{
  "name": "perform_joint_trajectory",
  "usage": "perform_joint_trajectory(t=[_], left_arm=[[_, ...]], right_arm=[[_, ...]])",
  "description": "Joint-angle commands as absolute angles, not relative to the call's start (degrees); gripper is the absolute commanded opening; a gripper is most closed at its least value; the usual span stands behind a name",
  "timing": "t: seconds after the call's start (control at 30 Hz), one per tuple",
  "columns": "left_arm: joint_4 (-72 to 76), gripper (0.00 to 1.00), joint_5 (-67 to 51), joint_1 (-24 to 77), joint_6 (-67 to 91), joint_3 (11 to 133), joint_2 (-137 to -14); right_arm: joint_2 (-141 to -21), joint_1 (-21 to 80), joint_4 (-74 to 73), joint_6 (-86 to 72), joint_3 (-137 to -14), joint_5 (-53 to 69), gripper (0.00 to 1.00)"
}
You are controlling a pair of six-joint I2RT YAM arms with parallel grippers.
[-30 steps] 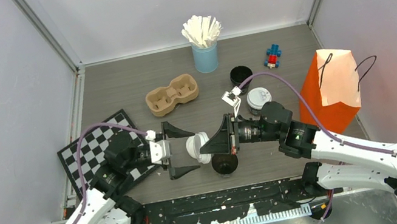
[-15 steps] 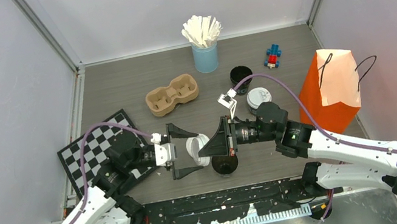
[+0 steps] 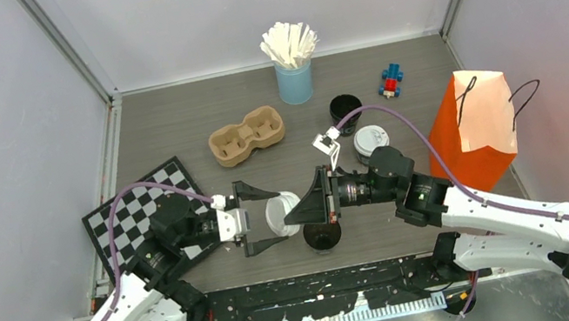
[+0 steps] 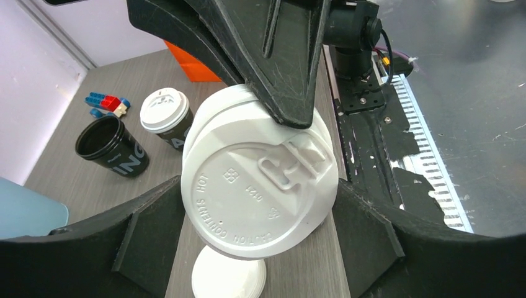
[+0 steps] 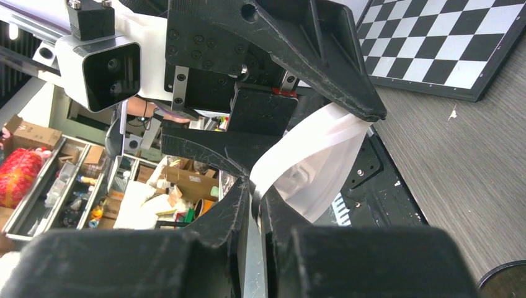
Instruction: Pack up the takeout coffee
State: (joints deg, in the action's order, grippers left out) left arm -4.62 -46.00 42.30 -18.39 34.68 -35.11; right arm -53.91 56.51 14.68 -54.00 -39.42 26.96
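Note:
A white sip lid [image 3: 280, 214] hangs above the table between both grippers. My left gripper [image 3: 276, 215] has its two fingers against the lid's [image 4: 260, 186] opposite sides. My right gripper [image 3: 290, 210] pinches the lid's rim [image 5: 310, 155] from the other side, its jaws [image 5: 251, 186] only a sliver apart. An open black cup [image 3: 322, 235] stands just below them. A lidded black cup [image 3: 371, 143] and another open black cup [image 3: 345, 110] stand farther back. In the left wrist view a second white lid [image 4: 228, 276] lies on the table under the held one.
A brown two-hole carrier [image 3: 245, 135] sits at the middle left and a chessboard [image 3: 132, 218] under the left arm. The light-blue cup of stirrers [image 3: 293, 70] stands at the back, with a toy [image 3: 392, 81] to its right. An orange paper bag [image 3: 478, 126] stands at the right.
My left fingers have narrowed onto the lid's sides. The right wrist turned a little and its jaws eased slightly. The lid now faces the left wrist camera more squarely.

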Motion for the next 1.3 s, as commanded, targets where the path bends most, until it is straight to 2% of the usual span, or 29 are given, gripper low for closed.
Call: perform_joint_trajectory(t=[0.0,0.1,0.23,0.47,0.7,0.87,1.1,1.27], left_arm=[[-4.58,0.83,-46.13,42.54,-17.75,35.96,-34.51],[-6.78,0.83,-44.95,42.55,-16.32,36.65,-35.24],[-10.38,0.83,-43.14,42.54,-14.84,38.07,-36.45],[-15.72,0.82,-40.30,42.96,-10.50,42.09,-42.53],[-19.73,0.82,-26.83,52.44,-9.63,46.02,-50.22],[-25.28,0.79,-16.28,59.62,-8.41,52.03,-58.17],[-29.58,0.80,-8.68,65.90,-6.44,58.72,-66.29],[-30.40,0.81,-7.60,67.29,-5.66,60.99,-70.51]], right_arm=[[-51.52,56.40,13.28,-52.76,-39.46,23.13,0.21],[-49.54,56.40,9.01,-51.72,-39.84,20.17,0.31],[-44.25,56.38,0.82,-49.37,-39.59,12.34,0.49],[-31.99,56.35,-16.01,-43.76,-39.73,-5.33,0.69],[-23.52,56.36,-30.08,-39.31,-43.01,-19.10,0.70],[-21.50,56.38,-34.70,-37.15,-46.55,-20.47,0.70],[-20.73,56.38,-36.27,-35.19,-50.86,-18.75,0.70],[-19.69,56.40,-37.42,-34.33,-53.77,-18.96,0.70]])
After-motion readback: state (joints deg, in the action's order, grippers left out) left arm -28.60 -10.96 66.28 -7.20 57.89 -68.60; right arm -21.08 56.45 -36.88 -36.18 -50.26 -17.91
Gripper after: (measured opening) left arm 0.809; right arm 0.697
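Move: Below and to the right of the left hand, which already holds the white lid by its rim, stands the open dark cup: about 10 cm right, 1 cm back and 21 cm down. Flat spare lids lie some 6 cm right and 7 cm ahead of that hand, on the table; the lidded cup is roughly 26 cm right and 17 cm ahead. From the right hand, its tips still on the lid, the open cup is about 4 cm right, 1 cm back and 24 cm down. Opening its fingers, the right hand lets go of the lid and draws off about 19 cm to the right and some 5 cm forward, swinging clockwise. The left keeps its hold on the lid's rim, first sinks, then goes down and right towards the open cup, about 8 cm down and 7 cm right, tipping its fingers some 35 degrees downward so the lid's underside turns towards the rim. ##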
